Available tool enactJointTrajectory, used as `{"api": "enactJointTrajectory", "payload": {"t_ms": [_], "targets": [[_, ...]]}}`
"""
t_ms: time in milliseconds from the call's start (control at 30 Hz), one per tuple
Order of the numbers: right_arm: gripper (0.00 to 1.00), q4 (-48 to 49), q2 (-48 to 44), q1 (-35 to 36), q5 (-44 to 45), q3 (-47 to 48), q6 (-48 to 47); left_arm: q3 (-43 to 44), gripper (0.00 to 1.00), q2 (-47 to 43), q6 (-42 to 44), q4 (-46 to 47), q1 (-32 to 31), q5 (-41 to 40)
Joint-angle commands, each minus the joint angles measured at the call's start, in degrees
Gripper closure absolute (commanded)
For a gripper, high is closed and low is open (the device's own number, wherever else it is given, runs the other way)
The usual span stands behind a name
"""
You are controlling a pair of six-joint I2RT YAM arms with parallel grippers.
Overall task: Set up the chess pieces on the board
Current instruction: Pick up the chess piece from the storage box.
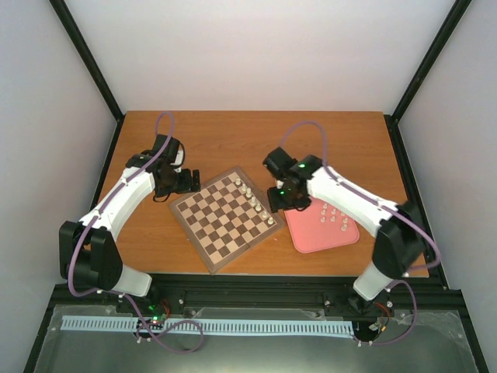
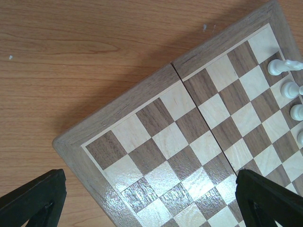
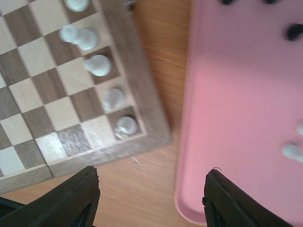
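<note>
The board (image 1: 221,225) lies turned at an angle on the table between my arms. Several white chess pieces (image 1: 252,198) stand in a row along its right edge. In the right wrist view the corner piece (image 3: 125,126) stands on the last square of that row. My right gripper (image 3: 151,201) hovers open over the bare strip of table between the board (image 3: 42,109) and the pink tray (image 3: 246,109), holding nothing. My left gripper (image 2: 151,201) is open over the board's left corner (image 2: 156,142), with nothing between its fingers (image 2: 33,201). More white pieces (image 2: 283,67) show at that view's right edge.
The pink tray (image 1: 311,233) sits right of the board with several loose white pieces (image 1: 334,216) on it. Black pieces (image 3: 293,31) and a white one (image 3: 290,151) show on it in the right wrist view. Grey walls and black posts enclose the table.
</note>
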Motion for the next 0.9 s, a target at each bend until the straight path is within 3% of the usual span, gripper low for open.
{"api": "enactJointTrajectory", "payload": {"t_ms": [0,167,367,867], "targets": [[0.39,-4.8,-9.0,-4.7,5.1,-6.0,4.2,0.0,0.0,-0.5,0.8,0.3,-0.3,0.1],[0.39,-4.6,-14.6,-15.2,3.3,-16.4,6.7,0.3,0.0,-0.3,0.8,0.5,-0.3,0.4],[0.38,-1.2,-14.4,-25.2,1.9,-23.8,5.1,0.3,0.0,-0.6,0.8,0.2,-0.4,0.3],[0.38,3.6,-11.3,-35.5,2.2,-28.1,3.6,0.4,0.0,-0.1,0.9,-0.2,-0.4,-0.2]]}}
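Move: The white chess piece nearest the near right corner of the pink storage box lies about 24 cm to the right of the right hand, 2 cm back and 9 cm below. A second white piece stands 3 cm farther out than that one, and a third 3 cm farther out and 5 cm to its left. The piece on the board's corner is 2 cm left of the hand, 1 cm back and 7 cm below. From the left hand, the aimed-at piece is some 55 cm right, 8 cm back. Towards the white pieces at the near right of the storage box the right hand sweeps about 21 cm right and 4 cm back, fast at first and then slower, leaving the board. It rises 2 cm, then sinks to end some 7 cm below its start, turning nearly 40 degrees clockwise and tilting its fingers slightly back to point straight down, still partly open and empty. ##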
